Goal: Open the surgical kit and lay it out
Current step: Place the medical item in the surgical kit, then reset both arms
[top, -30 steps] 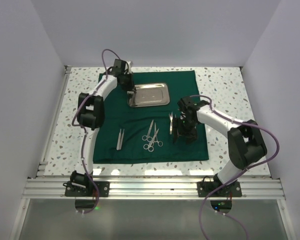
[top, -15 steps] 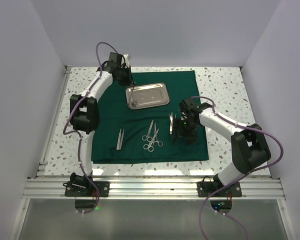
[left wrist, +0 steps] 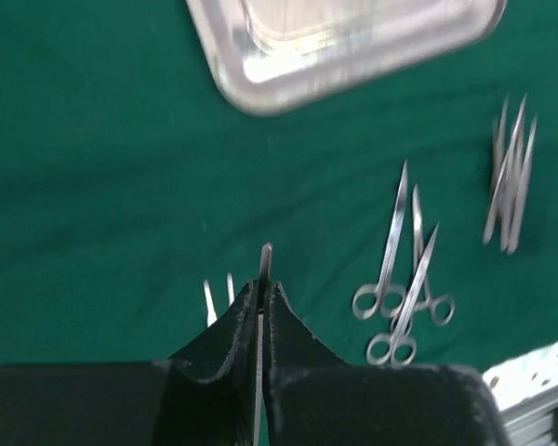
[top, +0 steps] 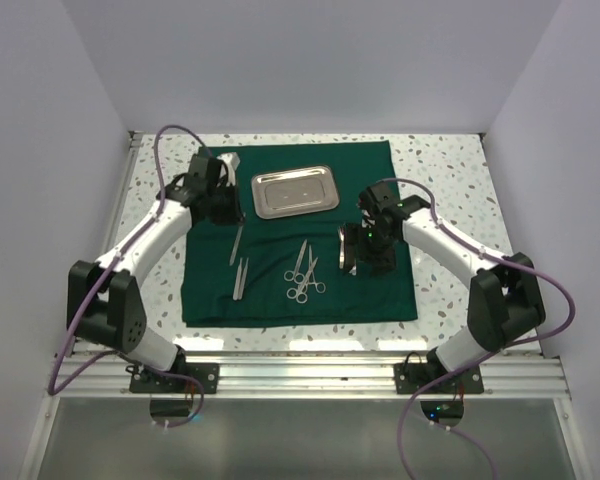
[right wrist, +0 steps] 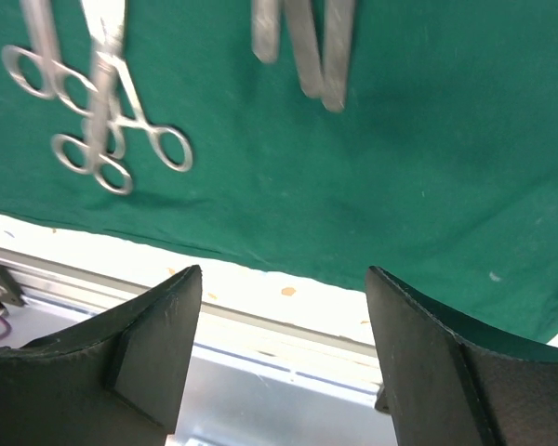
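The surgical kit lies open: a dark green cloth carries a steel tray, scissors, tweezers and more slim instruments. My left gripper hovers over the cloth left of the tray. In the left wrist view the left gripper is shut on a slim silver instrument, above the tweezers, with the scissors to its right. My right gripper hangs open over the cloth's right part. The right gripper holds nothing; scissors and slim instruments lie beyond it.
The cloth lies on a speckled white table inside white walls. An aluminium rail runs along the near edge, also seen as the rail just past the cloth's hem in the right wrist view.
My left arm has swung from the tray's far left corner toward the near left, carrying the slim instrument over the cloth. The right gripper has opened slightly wider and barely moved.
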Robot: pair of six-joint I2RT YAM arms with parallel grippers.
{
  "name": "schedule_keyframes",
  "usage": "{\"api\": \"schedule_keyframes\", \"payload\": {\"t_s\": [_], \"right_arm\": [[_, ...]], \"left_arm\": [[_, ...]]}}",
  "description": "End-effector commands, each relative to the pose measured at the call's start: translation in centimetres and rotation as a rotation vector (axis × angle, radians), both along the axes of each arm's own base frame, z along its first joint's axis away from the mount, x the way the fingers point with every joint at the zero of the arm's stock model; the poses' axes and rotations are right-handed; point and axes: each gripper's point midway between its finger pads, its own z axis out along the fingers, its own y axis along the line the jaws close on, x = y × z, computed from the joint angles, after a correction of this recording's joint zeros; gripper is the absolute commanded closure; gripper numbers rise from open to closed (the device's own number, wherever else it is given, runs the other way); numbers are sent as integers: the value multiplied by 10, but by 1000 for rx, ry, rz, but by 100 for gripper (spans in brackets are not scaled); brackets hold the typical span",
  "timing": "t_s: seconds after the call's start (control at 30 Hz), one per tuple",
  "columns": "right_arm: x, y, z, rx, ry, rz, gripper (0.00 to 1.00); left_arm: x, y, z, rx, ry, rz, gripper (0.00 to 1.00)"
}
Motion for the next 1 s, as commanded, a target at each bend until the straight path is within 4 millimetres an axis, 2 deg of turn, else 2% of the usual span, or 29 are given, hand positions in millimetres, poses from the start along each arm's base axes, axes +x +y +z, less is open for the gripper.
{"api": "schedule_keyframes", "payload": {"t_s": [0.0,0.03,0.1,0.13,0.23,0.27,0.3,0.33,0.37,0.4,0.47,0.6,0.67,0.83,0.97], "right_arm": [[13,3,31,29,-90,29,25],[15,5,34,33,-97,34,25],[15,6,34,38,-94,39,25],[15,6,34,37,-94,43,25],[13,4,36,34,-96,48,23],[12,3,38,35,-105,49,18],[10,2,39,33,-109,50,14],[8,-1,39,26,-112,44,11],[7,-2,40,27,-120,44,2],[7,-3,49,42,-156,45,2],[6,-4,56,54,-191,45,1],[10,-7,94,115,-355,0,2],[10,-6,122,169,-440,-29,2],[13,-7,188,284,-638,-91,2],[13,-12,225,334,-779,-108,2]], "left_arm": [[-32,-6,-13,28,-16,9,100],[-43,-4,-28,40,10,17,100],[-54,-10,-33,47,13,11,100],[-62,-9,-43,63,31,21,100],[-74,-10,-56,89,51,48,100],[-77,-12,-58,84,57,48,99],[-76,-6,-61,111,52,78,84],[-76,-4,-61,118,57,90,76],[-75,-3,-59,123,53,96,70],[-73,-1,-56,134,42,106,52],[-67,-1,-39,137,9,112,46],[-56,2,-1,140,-62,131,39],[-54,3,21,132,-110,128,39],[-56,24,68,165,-272,164,41],[-59,38,80,221,-319,177,41]]}}
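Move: The left hand holds a slim instrument near its front end. The spot for it, beside the two slim instruments on the green cloth, is about 13 cm back, 1 cm to the left and some 12 cm below. The scissors pile lies about 12 cm back and 13 cm to the right, the tray 15 cm ahead and 12 cm right. From the right hand that spot is level, about 27 cm left and 6 cm below; three pointed instruments lie some 9 cm ahead of it, 1 cm left. Still pinching the slim instrument, the left hand draws back about 10 cm and sinks 8 cm to the pair, opens a bit over half and lets go, then rises some 14 cm, easing forward as its fingers tip up. The empty right hand opens fully and climbs about 18 cm, fingers tilting up and outward some 35 degrees. ##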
